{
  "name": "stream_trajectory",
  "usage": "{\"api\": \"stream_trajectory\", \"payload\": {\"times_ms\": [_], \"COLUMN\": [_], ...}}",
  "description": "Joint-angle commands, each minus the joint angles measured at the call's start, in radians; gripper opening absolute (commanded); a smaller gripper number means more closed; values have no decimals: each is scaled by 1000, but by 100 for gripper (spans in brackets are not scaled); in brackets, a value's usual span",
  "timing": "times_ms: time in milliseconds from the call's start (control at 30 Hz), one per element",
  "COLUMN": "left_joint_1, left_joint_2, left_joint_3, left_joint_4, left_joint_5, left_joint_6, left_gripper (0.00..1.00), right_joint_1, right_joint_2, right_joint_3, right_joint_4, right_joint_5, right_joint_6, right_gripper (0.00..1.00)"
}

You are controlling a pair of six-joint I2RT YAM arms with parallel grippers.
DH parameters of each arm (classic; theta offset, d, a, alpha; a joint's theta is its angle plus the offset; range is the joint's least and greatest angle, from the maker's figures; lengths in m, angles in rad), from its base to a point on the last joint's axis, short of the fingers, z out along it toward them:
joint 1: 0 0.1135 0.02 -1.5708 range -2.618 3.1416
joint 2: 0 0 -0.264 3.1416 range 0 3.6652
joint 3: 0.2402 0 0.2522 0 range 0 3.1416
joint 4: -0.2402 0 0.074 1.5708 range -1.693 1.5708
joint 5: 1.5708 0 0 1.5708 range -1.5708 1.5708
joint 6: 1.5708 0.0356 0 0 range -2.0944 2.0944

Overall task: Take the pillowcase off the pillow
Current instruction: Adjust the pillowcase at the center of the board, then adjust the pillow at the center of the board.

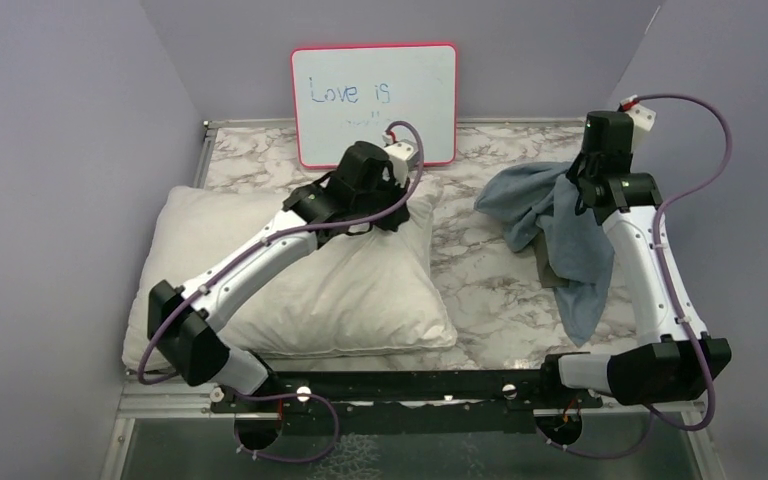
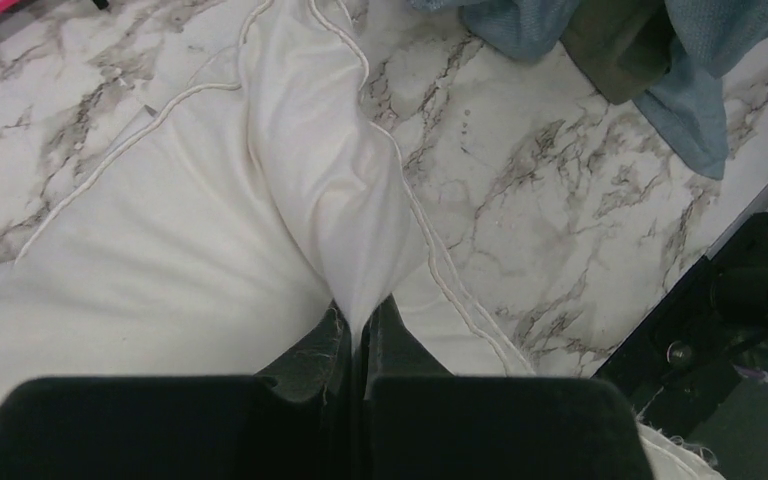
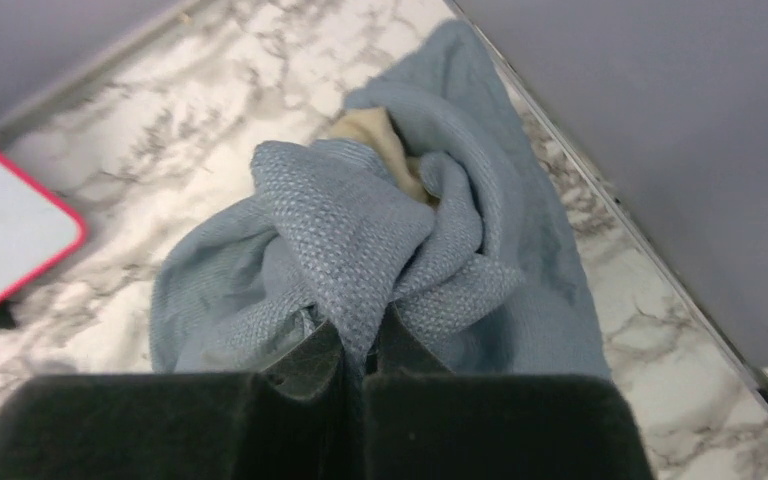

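Observation:
The white pillow [image 1: 340,285] lies bare on the left half of the marble table [image 1: 480,270]. My left gripper [image 2: 361,315] is shut on a pinched fold of the pillow [image 2: 310,170] near its far right corner. The blue-grey pillowcase [image 1: 560,235] is off the pillow and hangs bunched at the right, part draped down beside the right arm. My right gripper [image 3: 362,335] is shut on a fold of the pillowcase [image 3: 350,230], and a tan patch [image 3: 375,135] shows among its folds. In the left wrist view the pillowcase [image 2: 680,60] shows at the upper right.
A red-framed whiteboard [image 1: 374,104] reading "Love is" leans against the back wall. Purple-grey walls close in the left, back and right sides. A black rail [image 1: 410,385] with both arm bases runs along the near edge.

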Motion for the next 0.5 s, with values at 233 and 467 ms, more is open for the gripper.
{"api": "stream_trajectory", "payload": {"times_ms": [233,467], "left_joint_1": [-59,-59], "left_joint_2": [306,351], "left_joint_3": [481,444], "left_joint_4": [78,37], "left_joint_5": [-14,-20], "left_joint_6": [46,55], "left_gripper": [0,34], "right_joint_1": [-35,-37], "right_joint_2": [1,1], "right_joint_3": [-211,-147], "right_joint_4": [-4,-67], "right_joint_5": [72,-55], "right_joint_6": [-19,-4], "right_gripper": [10,66]}}
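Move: The left hand grips the pillow's far right part. The bare table it is heading for lies about 10 cm to its right, 7 cm ahead and 24 below. The pillow's middle is some 22 cm left, 8 back and 17 below, the whiteboard 18 ahead, 5 left and 8 below, the pillowcase 29 right, 2 back and 21 below. From the right hand, which holds the pillowcase, that cloth's middle lies roughly 8 cm back, 2 left and 22 below. Left hand drags the pinched pillow 11 cm right and forward; right sinks 9 cm, opening round the pillowcase. ##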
